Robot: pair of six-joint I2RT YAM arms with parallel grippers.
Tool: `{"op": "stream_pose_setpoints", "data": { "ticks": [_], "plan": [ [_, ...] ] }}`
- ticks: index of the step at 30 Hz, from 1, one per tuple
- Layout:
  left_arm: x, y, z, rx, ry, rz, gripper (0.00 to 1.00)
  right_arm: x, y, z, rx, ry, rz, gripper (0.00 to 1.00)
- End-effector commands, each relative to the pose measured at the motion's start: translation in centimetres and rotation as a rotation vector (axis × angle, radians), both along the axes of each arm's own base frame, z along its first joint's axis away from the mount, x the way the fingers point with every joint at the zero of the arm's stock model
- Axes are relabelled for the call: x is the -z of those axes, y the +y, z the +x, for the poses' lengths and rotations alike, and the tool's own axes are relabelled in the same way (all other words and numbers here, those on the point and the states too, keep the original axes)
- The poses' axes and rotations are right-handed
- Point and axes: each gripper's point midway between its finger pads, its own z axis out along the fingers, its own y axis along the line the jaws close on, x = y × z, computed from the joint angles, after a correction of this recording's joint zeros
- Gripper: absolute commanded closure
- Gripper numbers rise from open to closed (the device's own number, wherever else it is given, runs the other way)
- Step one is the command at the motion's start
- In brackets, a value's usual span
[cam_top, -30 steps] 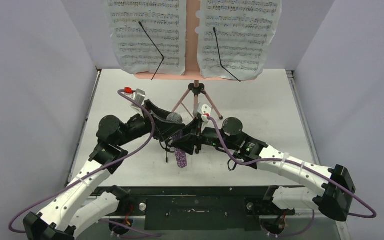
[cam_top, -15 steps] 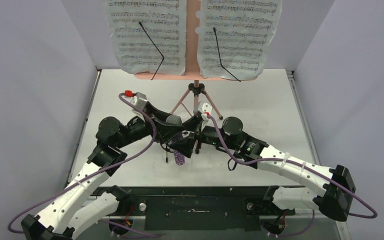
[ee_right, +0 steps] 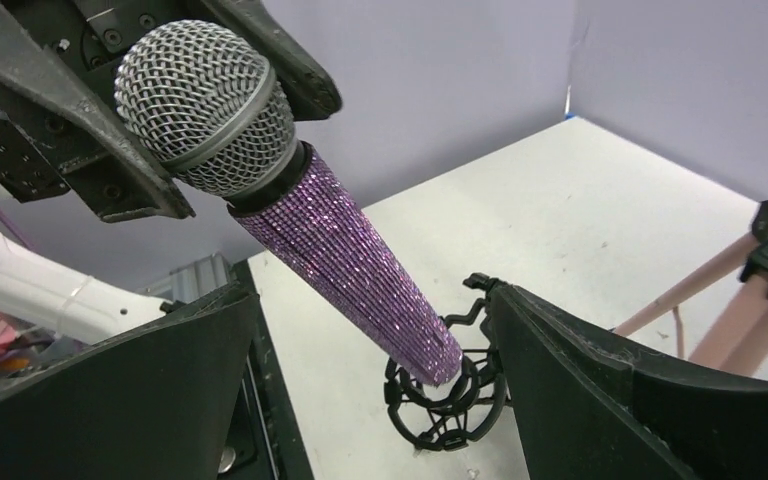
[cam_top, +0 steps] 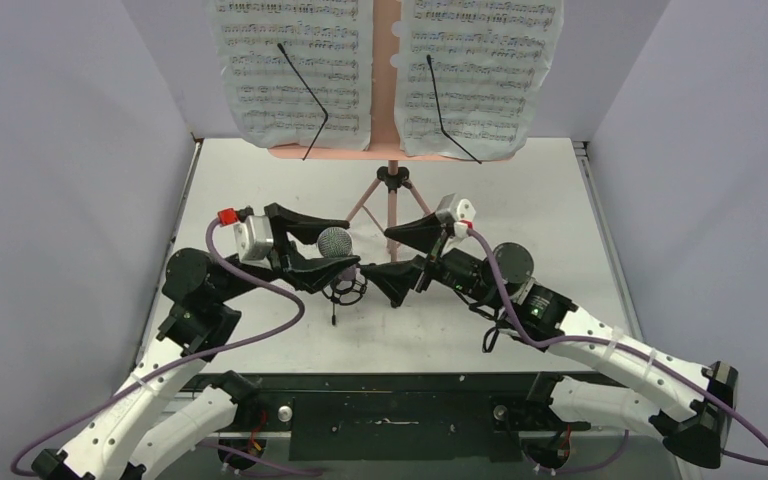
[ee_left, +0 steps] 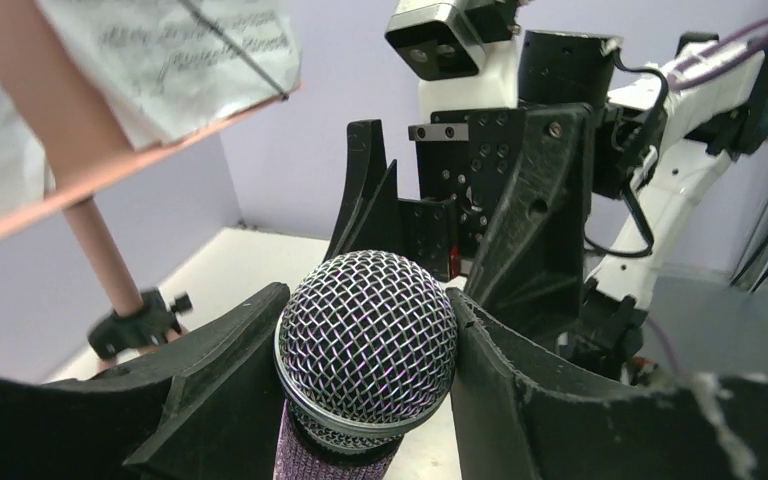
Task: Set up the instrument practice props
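The purple glitter microphone (ee_right: 360, 260) hangs tilted, its grey mesh head (ee_left: 368, 340) clamped between the fingers of my left gripper (cam_top: 345, 245). Its narrow tail is in the air above the small black mic holder (ee_right: 450, 390) on the table. My right gripper (ee_right: 370, 295) is open, one finger on each side of the microphone's body without touching it. In the top view the right gripper (cam_top: 378, 252) sits just right of the head. At the back stands the pink music stand (cam_top: 388, 60), with two sheet-music pages (cam_top: 295, 70) (cam_top: 480, 70) on its desk.
The stand's pink tripod legs (cam_top: 390, 195) spread on the table just behind both grippers. Purple cables loop beside each arm. Grey walls close the table's left, right and back sides, and a black base plate (cam_top: 390, 410) lies along the near edge.
My right gripper has opened, let go of the microphone and drawn back to the right. The left gripper has swung the microphone more upright, its tail now in the air above the holder.
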Motion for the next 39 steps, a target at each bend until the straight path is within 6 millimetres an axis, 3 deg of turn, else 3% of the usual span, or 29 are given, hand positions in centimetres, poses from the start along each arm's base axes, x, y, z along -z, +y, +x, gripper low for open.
{"op": "stream_pose_setpoints", "data": {
  "ticks": [1, 9, 24, 39],
  "plan": [
    [-4.9, 0.3, -2.9, 0.046, -0.381, 0.013, 1.00, -1.9, -2.4, 0.7, 0.106, -0.032, 0.070, 0.10],
    [-4.2, -0.3, -3.8, 0.105, -0.519, 0.121, 1.00, -1.8, -4.5, 1.2, 0.194, -0.038, 0.065, 0.10],
    [-2.6, -1.4, -6.2, 0.309, -0.373, 0.177, 1.00, 0.0, -3.7, 1.8, 0.195, -0.005, 0.021, 0.10],
    [0.2, -2.1, -5.6, 0.312, -0.281, 0.228, 1.00, 0.5, -3.5, 1.9, 0.195, 0.009, 0.004, 0.10]
  ]
}}
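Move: My left hand already holds the microphone by its head, tail hanging down. The black ring holder it is meant for stands roughly 9 cm ahead of that hand, 1 cm to its left and some 28 cm below. The nearest foot of the music stand is about 12 cm ahead and 10 cm right of my left hand, down on the table. From my open right hand the ring holder lies about 9 cm ahead, 11 cm left and 22 cm below. I draw my left hand back about 5 cm and a little right, rising some 2 cm before sinking again, and turn it clockwise while tilting so the microphone's tail swings forward and left, keeping my grip on its head. My right hand, already free and wide open, clears some 4 cm to the right, then eases slightly forward and down, still open. ##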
